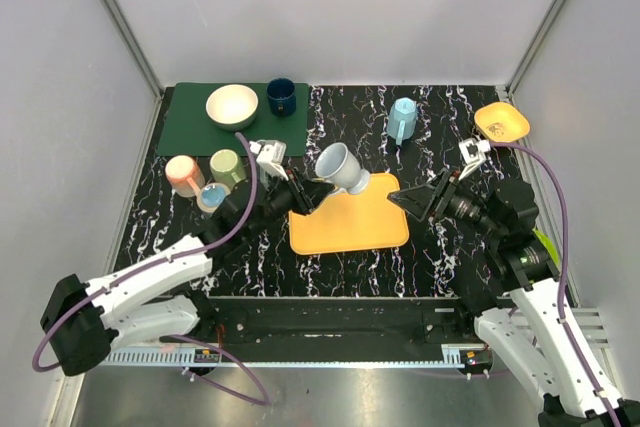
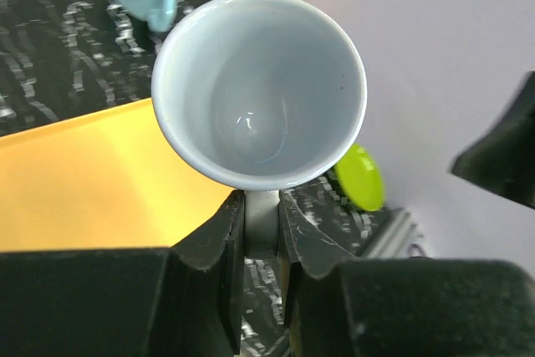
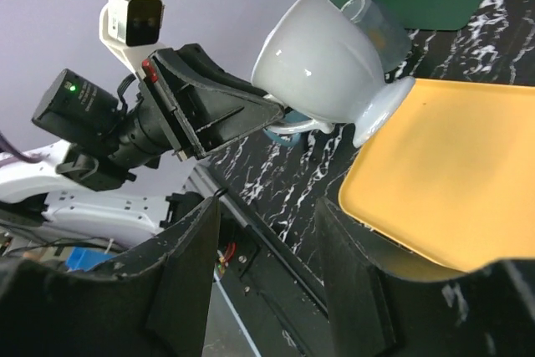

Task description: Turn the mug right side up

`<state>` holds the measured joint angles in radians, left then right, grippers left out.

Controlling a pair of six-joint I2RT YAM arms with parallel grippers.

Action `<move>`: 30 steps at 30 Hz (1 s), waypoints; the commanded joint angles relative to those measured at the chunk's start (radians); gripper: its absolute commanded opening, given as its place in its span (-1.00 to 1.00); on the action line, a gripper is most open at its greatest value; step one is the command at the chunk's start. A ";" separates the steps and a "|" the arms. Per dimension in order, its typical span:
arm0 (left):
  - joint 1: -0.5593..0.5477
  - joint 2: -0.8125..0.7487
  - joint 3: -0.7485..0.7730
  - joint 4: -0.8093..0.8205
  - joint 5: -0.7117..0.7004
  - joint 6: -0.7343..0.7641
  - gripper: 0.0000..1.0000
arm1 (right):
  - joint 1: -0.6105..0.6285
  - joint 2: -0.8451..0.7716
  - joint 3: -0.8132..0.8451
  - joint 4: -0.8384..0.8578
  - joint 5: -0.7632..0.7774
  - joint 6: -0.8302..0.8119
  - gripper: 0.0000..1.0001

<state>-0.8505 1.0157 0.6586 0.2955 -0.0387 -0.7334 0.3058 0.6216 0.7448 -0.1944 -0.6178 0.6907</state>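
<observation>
A pale grey footed mug (image 1: 340, 167) is tilted, its foot at the back edge of the yellow tray (image 1: 350, 222) and its mouth turned up toward the left arm. My left gripper (image 1: 308, 192) is shut on the mug's handle. In the left wrist view the fingers (image 2: 219, 232) pinch the handle just below the mug's empty bowl (image 2: 259, 98). My right gripper (image 1: 415, 199) stands open at the tray's right edge, apart from the mug. The right wrist view shows the mug (image 3: 322, 60) from outside, the tray (image 3: 451, 173), and my right gripper (image 3: 267, 232) with nothing in it.
At the back left a green mat (image 1: 200, 122) carries a cream bowl (image 1: 232, 105) and a navy cup (image 1: 281, 97). Pink (image 1: 184, 175) and green (image 1: 227, 167) cups stand left of the arm. A light blue mug (image 1: 404, 119) and a yellow bowl (image 1: 502, 122) are at the back right.
</observation>
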 commanded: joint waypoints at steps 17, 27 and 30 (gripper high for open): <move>-0.124 0.561 0.381 -0.067 -0.348 0.307 -1.00 | 0.007 -0.065 0.114 -0.376 0.383 -0.183 0.07; -0.139 0.761 0.489 0.045 -0.342 0.425 -1.00 | 0.015 -0.089 0.065 -0.382 0.421 -0.201 0.06; -0.140 0.820 0.536 0.037 -0.319 0.446 -1.00 | 0.015 -0.095 0.061 -0.381 0.432 -0.211 0.06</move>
<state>-0.9840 1.7962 1.0897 0.1825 -0.3515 -0.3470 0.3099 0.5377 0.8112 -0.5774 -0.2245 0.5117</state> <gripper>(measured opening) 0.197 0.534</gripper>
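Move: Ahead and below lies the yellow tray, its middle about 9 cm forward, 4 cm to the right and 24 cm below the left hand, which holds the white mug by its handle. The light-blue mug stands some 31 cm ahead and 18 cm right of that hand, the grey mug 21 cm ahead and 18 cm left, both roughly 19 cm lower. From the empty right hand the tray's middle is about 13 cm ahead, 9 cm left and 29 cm down. Lowering the white mug some 16 cm towards the tray, the left hand also works about 8 cm forward and, after a brief nudge left, 9 cm right. Its wrist rolls some 40 degrees, left side rising, swinging the leaning mug upright while the fingers keep their pinch on the handle. The open, empty right hand backs off 6 cm to its right and sinks about 4 cm, turning clockwise. ##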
